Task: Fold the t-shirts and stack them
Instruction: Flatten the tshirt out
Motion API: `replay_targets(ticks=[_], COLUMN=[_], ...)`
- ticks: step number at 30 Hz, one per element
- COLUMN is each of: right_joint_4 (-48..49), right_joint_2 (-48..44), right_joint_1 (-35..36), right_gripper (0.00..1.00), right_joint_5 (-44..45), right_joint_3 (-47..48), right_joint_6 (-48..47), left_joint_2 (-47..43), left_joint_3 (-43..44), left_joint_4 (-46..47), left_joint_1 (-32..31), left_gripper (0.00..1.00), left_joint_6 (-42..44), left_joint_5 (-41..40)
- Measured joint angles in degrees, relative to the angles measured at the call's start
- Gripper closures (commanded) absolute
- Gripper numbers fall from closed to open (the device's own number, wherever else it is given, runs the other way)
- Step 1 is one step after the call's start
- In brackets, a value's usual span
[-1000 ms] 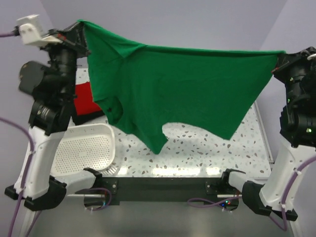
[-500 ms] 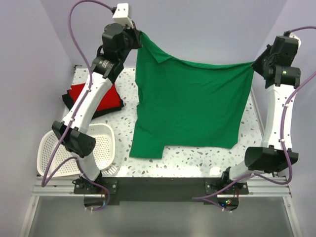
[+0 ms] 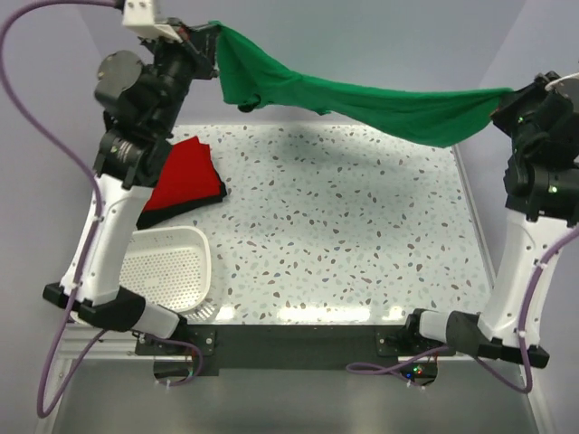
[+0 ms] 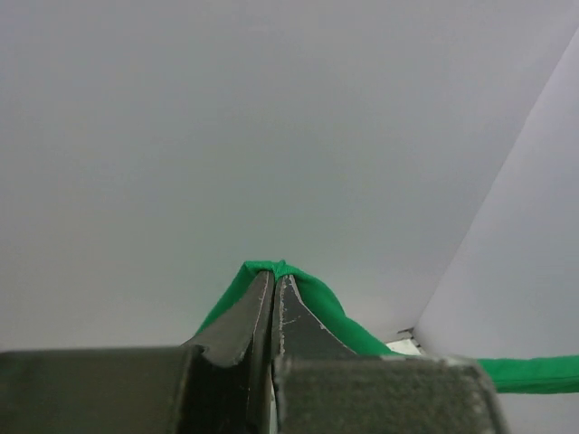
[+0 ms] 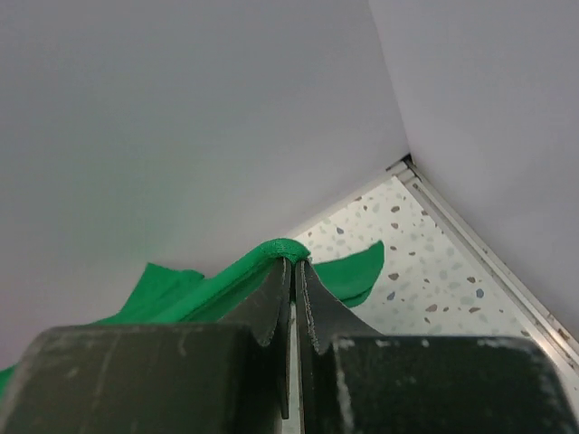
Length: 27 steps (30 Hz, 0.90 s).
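Observation:
The green t-shirt (image 3: 362, 99) hangs stretched in the air between both arms, high over the back of the table. My left gripper (image 3: 213, 36) is shut on its left end; green cloth (image 4: 317, 303) bulges round the closed fingertips (image 4: 274, 276). My right gripper (image 3: 505, 98) is shut on the right end, and the cloth (image 5: 208, 285) wraps over its tips (image 5: 293, 264). A red t-shirt (image 3: 181, 176) lies folded at the table's left, on top of a black t-shirt (image 3: 149, 215) that shows only as a dark edge.
A white slotted basket (image 3: 167, 271) sits at the front left, beside the left arm's base. The speckled table (image 3: 344, 235) lies below the hanging shirt. Grey walls close in the back and both sides.
Both arms have swung the green shirt up and back. It hung as a wide sheet over the table earlier; now it is a narrow band held high near the back wall.

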Motion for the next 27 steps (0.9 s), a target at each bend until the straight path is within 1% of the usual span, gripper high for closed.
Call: replay_targets(ticks=[8, 14, 16, 19, 21, 23, 24, 25, 26, 27], right_joint_4=[3.0, 5.9, 7.7, 12.1, 13.5, 15.6, 16.7, 17.8, 18.5, 19.3], right_joint_2=[-7.7, -9.7, -9.7, -10.1, -8.6, -5.0, -2.8, 0.1, 2.5, 5.8], right_joint_1=[0.0, 0.0, 0.0, 0.0, 0.0, 0.0, 0.0, 0.0, 0.0, 0.0], right_gripper=[1.0, 1.0, 1.0, 1.0, 1.0, 1.0, 1.0, 1.0, 1.0, 0.95], right_joint_5=[2.7, 4.6, 5.2, 6.1, 6.9, 7.9, 8.7, 9.2, 9.7, 10.3], right_joint_3=[5.7, 6.7, 4.3, -5.2, -10.5, -15.3, -17.2, -19.1, -20.3, -21.8], right_joint_6=[-0.6, -1.4, -1.5, -1.5, -1.6, -1.8, -1.9, -2.1, -2.2, -2.4], left_joint_2=[-11.1, -12.0, -10.8, -6.2, -1.3, 4.9, 9.6, 14.8, 20.9, 25.7], left_joint_3=[0.2, 1.7, 1.7, 1.7, 1.5, 2.1, 3.1, 5.1, 7.8, 9.8], left_joint_4=[0.0, 0.4, 1.0, 2.4, 3.7, 4.7, 4.9, 4.8, 4.2, 3.7], left_joint_1=[0.0, 0.0, 0.0, 0.0, 0.1, 0.5, 0.9, 1.3, 1.7, 2.0], left_gripper=[1.0, 1.0, 1.0, 1.0, 1.0, 1.0, 1.0, 0.77, 0.63, 0.5], left_joint_6=[1.1, 2.1, 2.6, 3.1, 3.6, 3.6, 3.6, 3.3, 3.0, 2.5], left_joint_5=[-0.5, -0.7, -0.6, -0.3, 0.3, 1.8, 2.9, 3.7, 4.5, 5.4])
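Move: Below and between the raised hands lies the bare middle of the table, where the held t-shirt is to go: from the left hand about 13 cm right, 6 back and nearly 60 down; from the right hand some 38 cm left, level fore and aft, and 50 down. Down at table height, the red shirt stack sits roughly 20 cm left and 7 ahead of the left hand, the white basket about 26 left and 22 back. Flinging the shirt open between them, both hands first swing back and up about 10 cm, then whip forward and down over the table, the left some 25 cm out and 20 down while drifting right, the right nearly 20 out and over 20 down. Wrists tip up, then down by 25 to 30 degrees; the right fingers keep their pinch, the left begin to part at the very end. ##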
